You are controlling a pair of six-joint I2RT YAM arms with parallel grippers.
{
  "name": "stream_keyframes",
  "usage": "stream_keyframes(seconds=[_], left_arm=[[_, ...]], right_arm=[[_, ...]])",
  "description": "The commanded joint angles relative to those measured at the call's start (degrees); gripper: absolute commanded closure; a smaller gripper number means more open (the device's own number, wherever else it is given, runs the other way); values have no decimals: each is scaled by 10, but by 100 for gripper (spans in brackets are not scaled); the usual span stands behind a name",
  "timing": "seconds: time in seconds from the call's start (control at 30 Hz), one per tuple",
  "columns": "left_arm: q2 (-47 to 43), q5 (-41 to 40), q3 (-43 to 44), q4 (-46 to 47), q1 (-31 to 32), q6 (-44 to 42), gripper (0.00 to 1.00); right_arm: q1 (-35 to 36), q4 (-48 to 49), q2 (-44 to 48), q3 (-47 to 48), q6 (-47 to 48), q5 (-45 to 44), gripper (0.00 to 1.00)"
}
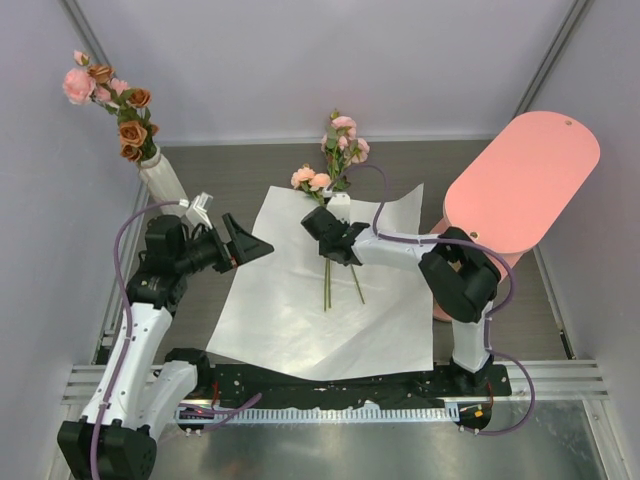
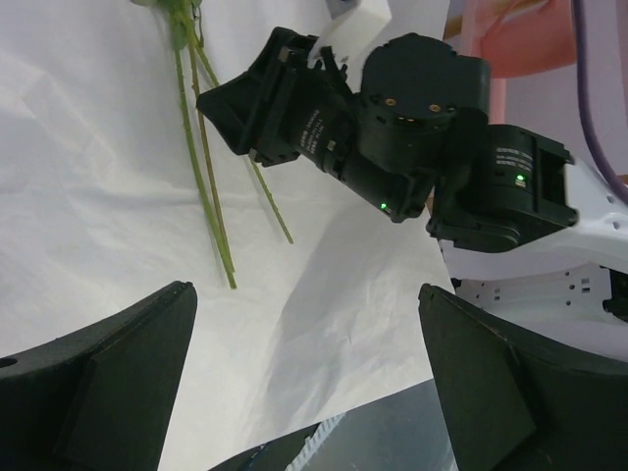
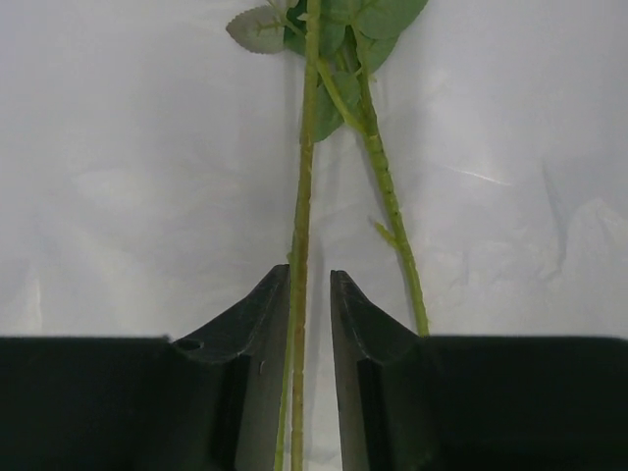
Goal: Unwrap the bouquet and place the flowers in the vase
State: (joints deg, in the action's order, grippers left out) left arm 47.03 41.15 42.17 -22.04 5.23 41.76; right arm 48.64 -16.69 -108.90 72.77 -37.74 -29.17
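Observation:
The bouquet's white paper (image 1: 290,300) lies spread flat on the table. A few flowers (image 1: 340,140) with pink heads rest on its far part, their stems running toward me. The white ribbed vase (image 1: 160,178) stands at the far left and holds several pink and rust-brown flowers (image 1: 120,110). My right gripper (image 3: 310,275) is low over the paper, its jaws narrow around two green stems (image 3: 304,147). Those stems lie against the left finger, with a gap on the other side. A third stem (image 3: 388,196) lies just outside the jaws. My left gripper (image 2: 304,289) hangs wide open over the paper's left side, holding nothing.
A big pink oval stand (image 1: 520,180) rises at the right, close behind my right arm. Grey walls close in the left, back and right sides. The black arm mount (image 1: 330,385) runs along the near edge, touching the paper's front edge.

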Motion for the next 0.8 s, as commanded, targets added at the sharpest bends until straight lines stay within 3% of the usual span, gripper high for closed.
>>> stream_keyframes(seconds=[0.0,0.23,0.47,0.67,0.77], left_arm=[[-19,33,-2,5,2,-9,0],[-23,28,-3,5,5,-12,0],[-12,16,7,-12,5,-12,0],[-3,5,12,-6,5,15,0],[3,3,12,8,6,35,0]], right_arm=[[-7,31,-18,25,-31,-48,73],[-10,47,-43,26,-20,-41,78],[-9,46,-16,24,10,-57,99],[-2,41,107,8,84,-86,99],[4,59,181,-13,149,-57,99]])
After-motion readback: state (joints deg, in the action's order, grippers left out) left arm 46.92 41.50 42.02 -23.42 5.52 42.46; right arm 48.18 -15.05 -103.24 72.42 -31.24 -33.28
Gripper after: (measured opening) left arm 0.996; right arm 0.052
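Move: The right hand hovers open just over the flower stem it will grip: about 1 cm ahead, in line sideways and some 3 cm below. A second green stem lies roughly 3 cm to the hand's right, about level with it fore and aft; the small peach blooms lie about 10 cm ahead and 4 cm left, and the pink blooms roughly 19 cm ahead and 3 cm right. From the left hand, the stem to grip is around 12 cm ahead, 14 cm right and 21 cm below. With its fingers pointing forward and down, the right hand sinks nearly 3 cm onto the stem, easing about 1 cm forward and a little right, while the part-open fingers close down until they pinch that one stem between their tips and leave the second stem to the right alone. It then lifts the pinched stem, slowly at first and then fast, about 7.5 cm almost straight up, with the fingertips tipping up a few degrees. ##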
